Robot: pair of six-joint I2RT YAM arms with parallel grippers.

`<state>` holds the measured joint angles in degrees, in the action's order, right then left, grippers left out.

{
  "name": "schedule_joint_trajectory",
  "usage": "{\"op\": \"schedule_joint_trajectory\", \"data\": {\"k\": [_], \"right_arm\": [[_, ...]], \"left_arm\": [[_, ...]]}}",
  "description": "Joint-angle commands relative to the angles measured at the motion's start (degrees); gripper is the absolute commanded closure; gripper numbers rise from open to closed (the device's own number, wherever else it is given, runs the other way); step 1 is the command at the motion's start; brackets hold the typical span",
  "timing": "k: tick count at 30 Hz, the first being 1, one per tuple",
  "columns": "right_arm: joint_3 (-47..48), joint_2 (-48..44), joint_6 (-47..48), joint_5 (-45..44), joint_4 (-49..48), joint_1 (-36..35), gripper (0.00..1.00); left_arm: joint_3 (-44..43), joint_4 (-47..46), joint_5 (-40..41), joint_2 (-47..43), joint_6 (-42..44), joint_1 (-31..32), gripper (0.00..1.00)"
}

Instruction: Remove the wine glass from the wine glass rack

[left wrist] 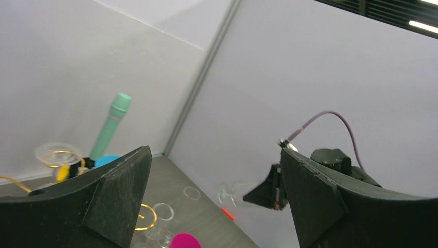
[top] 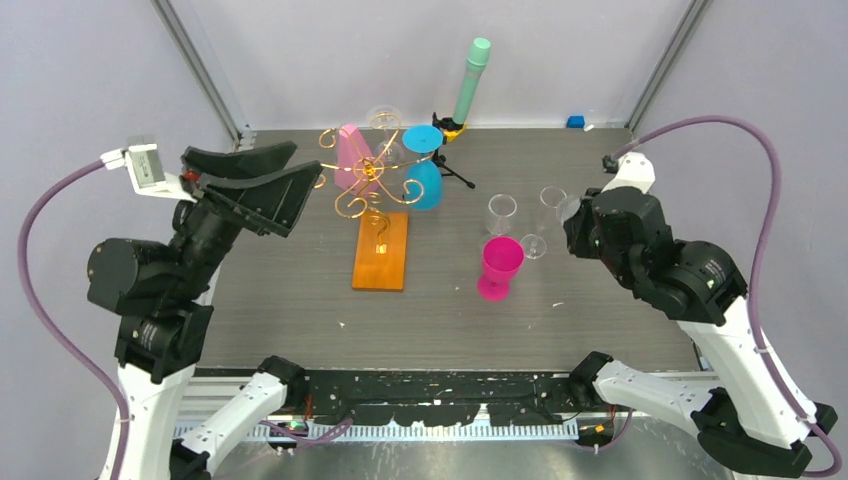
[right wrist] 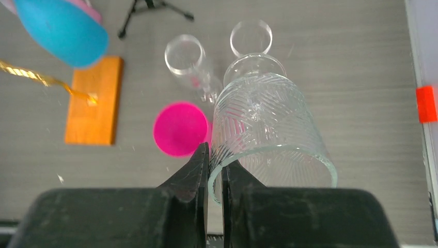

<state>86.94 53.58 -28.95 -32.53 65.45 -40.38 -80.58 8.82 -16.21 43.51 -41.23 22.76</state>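
The wine glass rack (top: 372, 178) is gold wire scrolls on an orange-brown wooden base (top: 381, 252), standing left of centre. A pink glass (top: 352, 155), a blue glass (top: 425, 168) and a clear one (top: 383, 120) hang on it. My right gripper (right wrist: 214, 165) is shut on the rim of a clear ribbed wine glass (right wrist: 268, 119), held over the table's right side, away from the rack. In the top view that gripper (top: 578, 222) sits right of the standing glasses. My left gripper (top: 305, 165) is open and empty, raised just left of the rack; its fingers (left wrist: 103, 201) stand wide apart.
A magenta glass (top: 498, 268) and two clear glasses (top: 501, 212) (top: 552, 200) (top: 533, 245) stand right of the rack. A small black tripod with a mint-green cylinder (top: 470, 80) is at the back. A blue block (top: 575, 122) lies by the back wall.
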Motion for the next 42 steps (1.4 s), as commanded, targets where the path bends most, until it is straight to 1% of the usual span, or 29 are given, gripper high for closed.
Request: {"op": "schedule_joint_trajectory", "data": {"k": [1,5,12,15,18,22,28,32,36,37,42], "right_arm": [[-2.71,1.32,0.33,6.61,5.9,-0.14,1.0],[-9.48,3.17,-1.59,8.4,4.65,-0.07,1.0],[-16.98,8.5,-2.99,13.31,0.32,0.63,1.0],[-20.96,10.34,-2.27,16.39,-1.44,4.46,1.0],[-24.19,10.04,-1.2,19.95,-4.32,9.14,1.0],[-27.37,10.21,-0.21,25.26,-7.65,13.6,1.0],[-30.38,13.61,-0.24,28.83,-11.38,16.81,1.0],[-30.56,15.68,0.05,29.0,-12.6,18.13,1.0],[-30.28,17.16,0.41,28.51,-12.73,18.6,0.93],[-30.22,17.3,0.52,28.46,-12.72,18.65,0.88],[-29.57,18.5,0.73,28.25,-12.72,18.8,0.82]], "left_arm": [[2.07,3.42,8.51,-0.96,7.49,-0.1,0.02],[2.72,4.35,8.68,-1.48,7.75,-0.14,0.02],[3.59,5.24,8.29,-1.95,7.84,-0.12,0.02],[4.25,5.24,8.13,-2.09,7.74,-0.1,0.02],[4.5,5.45,7.8,-2.02,7.66,-0.12,0.01],[4.78,5.59,7.51,-2.01,7.69,-0.09,0.01],[4.44,4.79,5.83,-1.9,6.86,-0.11,0.01],[3.29,6.03,5.34,-1.3,6.78,-0.09,0.01],[2.89,6.88,5.15,-0.63,6.78,-0.11,0.0],[2.8,6.99,5.0,-0.45,6.81,-0.1,0.0],[2.61,7.65,5.11,0.29,7.17,-0.12,0.0]]}}
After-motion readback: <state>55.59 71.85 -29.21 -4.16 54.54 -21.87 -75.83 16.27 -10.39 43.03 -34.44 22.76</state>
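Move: The bare patch of table where the held clear glass is to stand lies about 40 cm below the right hand, some 2 cm to its right and 1 cm ahead. The pink goblet stands about 10 cm left of the hand and 1 cm ahead; two clear glasses stand 12 cm ahead, one 1 cm and the other 9 cm left. From the left hand, that patch is roughly 49 cm right, 8 cm ahead and 62 cm below; the rack's hub is 17 cm ahead, 10 cm right and 23 cm below. Lower the right gripper about 25 cm, still pinching the clear glass by its rim, down beside the pink goblet; tip the fingers some 45 degrees further down to bring the glass upright, slow near the table, and only begin easing the grip at the end. Meanwhile bring the empty, open left gripper down and forward towards the rack. ##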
